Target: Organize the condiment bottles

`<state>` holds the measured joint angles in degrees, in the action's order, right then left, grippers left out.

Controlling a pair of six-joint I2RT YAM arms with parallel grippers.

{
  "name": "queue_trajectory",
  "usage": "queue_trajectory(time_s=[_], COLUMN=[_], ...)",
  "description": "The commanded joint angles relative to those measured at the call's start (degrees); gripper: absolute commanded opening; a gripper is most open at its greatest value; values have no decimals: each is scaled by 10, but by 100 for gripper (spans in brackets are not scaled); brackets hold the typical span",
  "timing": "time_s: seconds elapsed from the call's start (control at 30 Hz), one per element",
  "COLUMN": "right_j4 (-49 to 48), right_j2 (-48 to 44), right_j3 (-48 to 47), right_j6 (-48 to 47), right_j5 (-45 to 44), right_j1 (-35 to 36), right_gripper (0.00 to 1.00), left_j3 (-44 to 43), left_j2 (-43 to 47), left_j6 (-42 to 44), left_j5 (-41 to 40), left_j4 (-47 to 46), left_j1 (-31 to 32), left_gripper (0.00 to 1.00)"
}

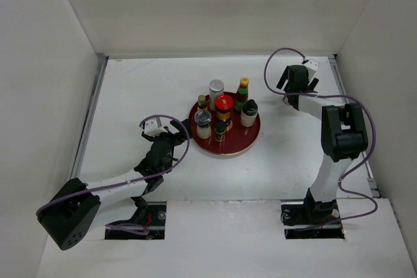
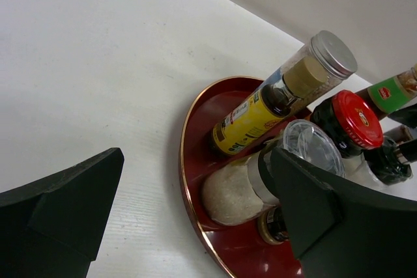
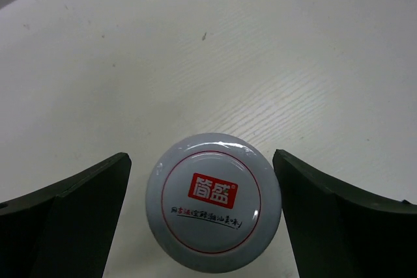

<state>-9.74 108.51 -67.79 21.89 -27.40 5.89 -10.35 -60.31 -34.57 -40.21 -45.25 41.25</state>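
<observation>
Several condiment bottles stand on the round red tray (image 1: 251,140): a silver-capped one (image 1: 215,89), a red-capped one (image 1: 224,105), a tall green orange-capped one (image 1: 242,92) and a black-capped white one (image 1: 249,113). My left gripper (image 1: 163,133) is open just left of the tray. Its wrist view shows the tray rim (image 2: 185,161), the silver-capped bottle (image 2: 287,89) and a clear-lidded jar of white grains (image 2: 241,190) by the right finger (image 2: 313,206). At the back right, my right gripper (image 1: 298,81) is open around a grey-lidded jar (image 3: 214,203).
White walls enclose the table on the left, back and right. The right arm's purple cable (image 1: 273,63) loops above the table beside the gripper. Both arm bases sit at the near edge.
</observation>
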Motion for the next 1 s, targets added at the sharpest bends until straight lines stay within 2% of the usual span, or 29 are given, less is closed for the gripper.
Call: queue_trajectory(time_s=[0.0,0.07,0.13,0.23,0.43,0.57,0.7,0.8,0.97], right_j4=[6,13,13,-2,-15,3,38,28,-47], right_j2=[-5,-22,-46,-109,-303,-433,-509,-508,-398], right_j3=[-16,-4,14,58,167,258,298,294,253], right_j6=[6,4,7,13,16,19,45,65,47], right_j5=[40,38,37,10,-46,-86,-93,-87,-79], right_j1=[-7,-5,-5,6,78,179,284,355,416], right_gripper=[93,83,65,53,51,51,51,51,52], left_j3=[-7,-7,-7,-8,-9,-9,-5,-5,-5], left_j2=[1,3,0,9,25,41,59,63,55], left_j6=[-6,-6,-6,-6,-6,-8,-13,-20,-24], left_j5=[4,4,4,6,6,0,-3,-21,-30], left_j4=[-29,-29,-29,-24,-12,2,11,24,36], left_j1=[-6,-6,-6,-3,-4,-7,-15,-22,-38], left_gripper=[100,100,100,100,100,100,100,100,100])
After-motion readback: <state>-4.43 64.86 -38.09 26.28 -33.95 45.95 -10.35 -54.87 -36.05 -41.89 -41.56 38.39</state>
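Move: The white-lidded jar stands between the right hand's open fingers, its middle about 3 cm below the hand point. The tray's middle is some 29 cm left and 11 back of this hand; on it are the black-capped bottle, 18 left and 10 back, the green-labelled bottle, 22 left and 3 back, and the dark-lidded shaker, 31 left and 18 back. From the left hand the jar is roughly 52 cm right, 20 forward and 8 lower. Easing down barely a centimetre, the right fingers close on the white-lidded jar, then carry it back and left in an arc, about 21 cm each way, towards the near right part of the tray. The hand rises some 11 cm, then starts sinking, turning about 30 degrees counter-clockwise. The open, empty left hand drifts about 2 cm left and slightly up, away from the tray. ##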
